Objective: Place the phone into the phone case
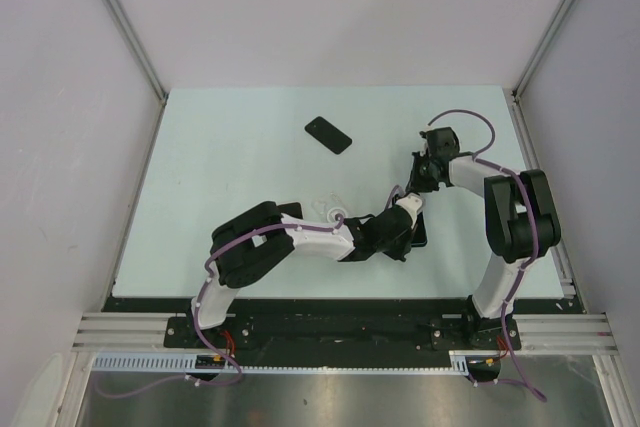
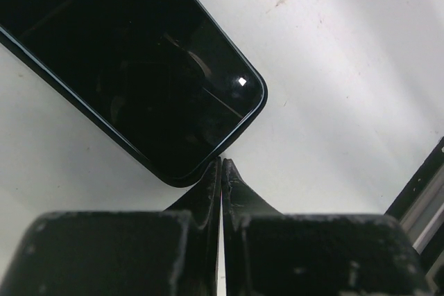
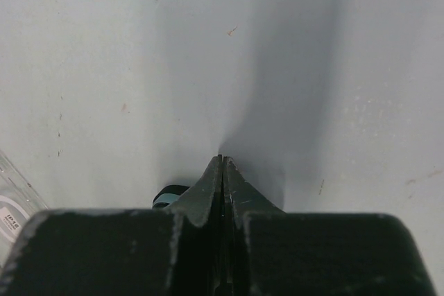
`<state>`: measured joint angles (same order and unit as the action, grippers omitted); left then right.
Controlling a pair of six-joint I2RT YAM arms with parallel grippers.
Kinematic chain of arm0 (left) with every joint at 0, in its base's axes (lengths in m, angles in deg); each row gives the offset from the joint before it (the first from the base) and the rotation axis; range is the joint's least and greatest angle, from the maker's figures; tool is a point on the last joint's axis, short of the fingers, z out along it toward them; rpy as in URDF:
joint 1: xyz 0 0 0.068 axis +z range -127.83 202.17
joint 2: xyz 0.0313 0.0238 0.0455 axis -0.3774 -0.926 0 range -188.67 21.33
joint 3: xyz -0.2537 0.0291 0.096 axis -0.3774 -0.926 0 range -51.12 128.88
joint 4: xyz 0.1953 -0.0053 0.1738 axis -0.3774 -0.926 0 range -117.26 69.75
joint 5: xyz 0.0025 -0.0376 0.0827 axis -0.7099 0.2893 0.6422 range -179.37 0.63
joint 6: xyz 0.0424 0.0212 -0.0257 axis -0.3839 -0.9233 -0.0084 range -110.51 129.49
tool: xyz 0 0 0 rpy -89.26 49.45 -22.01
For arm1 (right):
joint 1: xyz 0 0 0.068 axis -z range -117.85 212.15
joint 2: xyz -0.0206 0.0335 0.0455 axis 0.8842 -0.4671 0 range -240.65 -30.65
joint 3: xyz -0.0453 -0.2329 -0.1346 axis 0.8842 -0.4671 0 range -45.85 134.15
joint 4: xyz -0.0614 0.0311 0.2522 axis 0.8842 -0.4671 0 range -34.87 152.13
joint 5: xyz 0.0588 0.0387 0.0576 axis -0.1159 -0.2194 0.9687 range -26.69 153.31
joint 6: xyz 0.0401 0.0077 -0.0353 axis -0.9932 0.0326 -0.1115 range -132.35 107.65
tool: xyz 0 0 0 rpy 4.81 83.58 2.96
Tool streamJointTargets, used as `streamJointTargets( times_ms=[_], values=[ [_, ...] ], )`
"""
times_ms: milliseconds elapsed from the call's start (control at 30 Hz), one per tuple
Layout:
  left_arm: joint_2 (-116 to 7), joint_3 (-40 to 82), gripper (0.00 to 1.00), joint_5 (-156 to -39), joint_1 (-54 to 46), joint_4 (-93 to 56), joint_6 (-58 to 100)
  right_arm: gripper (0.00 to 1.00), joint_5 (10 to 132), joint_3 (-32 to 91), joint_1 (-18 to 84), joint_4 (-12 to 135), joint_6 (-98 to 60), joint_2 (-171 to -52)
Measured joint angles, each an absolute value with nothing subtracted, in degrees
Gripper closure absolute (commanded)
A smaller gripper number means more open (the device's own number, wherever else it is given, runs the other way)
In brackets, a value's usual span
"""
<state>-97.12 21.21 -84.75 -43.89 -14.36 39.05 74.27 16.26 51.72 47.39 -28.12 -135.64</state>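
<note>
The phone (image 2: pixel 139 67) is a glossy black slab with a thin dark rim, lying flat on the white table. In the top view it shows as a dark rectangle (image 1: pixel 419 231) at the middle right. My left gripper (image 2: pixel 222 161) is shut, with its tips right at the phone's near corner and nothing between them. It reaches in from the left (image 1: pixel 405 235). A faint clear outline with a ring (image 1: pixel 335 214), probably the phone case, lies beside the left forearm. My right gripper (image 3: pixel 221 159) is shut and empty, low over bare table just behind the phone (image 1: pixel 420 183).
A second black flat rectangle (image 1: pixel 328 134) lies at the back middle of the table. A clear plastic edge with a small label (image 3: pixel 10 206) shows at the lower left of the right wrist view. Metal frame rails (image 1: pixel 130 37) and white walls bound the table.
</note>
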Motion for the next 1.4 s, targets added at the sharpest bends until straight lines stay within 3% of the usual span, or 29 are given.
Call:
streamJointTargets(
  times_ms=[267,500,567,633,933,967,1000,1400],
  values=[
    [-97.08,21.21,1.0,-84.33,-43.98,-14.54,39.71,0.98,72.33,14.99,50.6,48.15,-28.19,-134.44],
    [-95.99,20.89,1.0,-84.4,-43.98,-16.81,40.15,0.86,72.61,14.27,51.63,46.12,-28.91,-131.99],
    [-95.37,20.84,0.95,-84.64,-43.89,-17.99,40.19,0.82,73.44,14.27,52.74,44.85,-29.24,-131.25],
    [-94.43,20.62,0.86,-84.92,-43.71,-18.82,40.39,0.69,75.17,14.27,54.56,43.69,-29.35,-130.48],
    [-86.17,20.34,0.57,-85.6,-42.25,-21.45,41.11,0.36,77.92,14.27,60.68,40.35,-29.43,-126.18],
    [-85.78,20.34,0.54,-85.78,-41.79,-21.51,41.2,0.26,78.53,14.16,60.89,40.13,-29.43,-125.89],
    [-85.69,20.34,0.5,-86.13,-41.27,-21.56,41.22,0.01,79.47,13.77,61.14,40.22,-29.46,-125.48],
    [-93.36,22.02,0.39,-93.91,-28.83,-22.63,42.53,0.0,92.41,2.05,65.92,44.5,-29.48,-121.83]
  ],
)
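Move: Shut and low at the two short ends of the cased phone, the hands have the phone between them. Its middle lies about 8 cm ahead and 1 cm right of the left hand, and about 8 cm back and 1 cm right of the right hand, at fingertip height. The clear case is some 20 cm left and 9 cm ahead of the left hand; a black slab lies roughly 23 cm left and 17 cm ahead of the right hand. Leaving the phone's near end, the left hand lifts about 7 cm, then swings forward and left and back down beside the long left side, its fingers opening past half. The right hand comes off the far end, going right and up about 5 cm, then draws back and sinks towards the right side, opening wide and rolling some 15 degrees, left side up. ##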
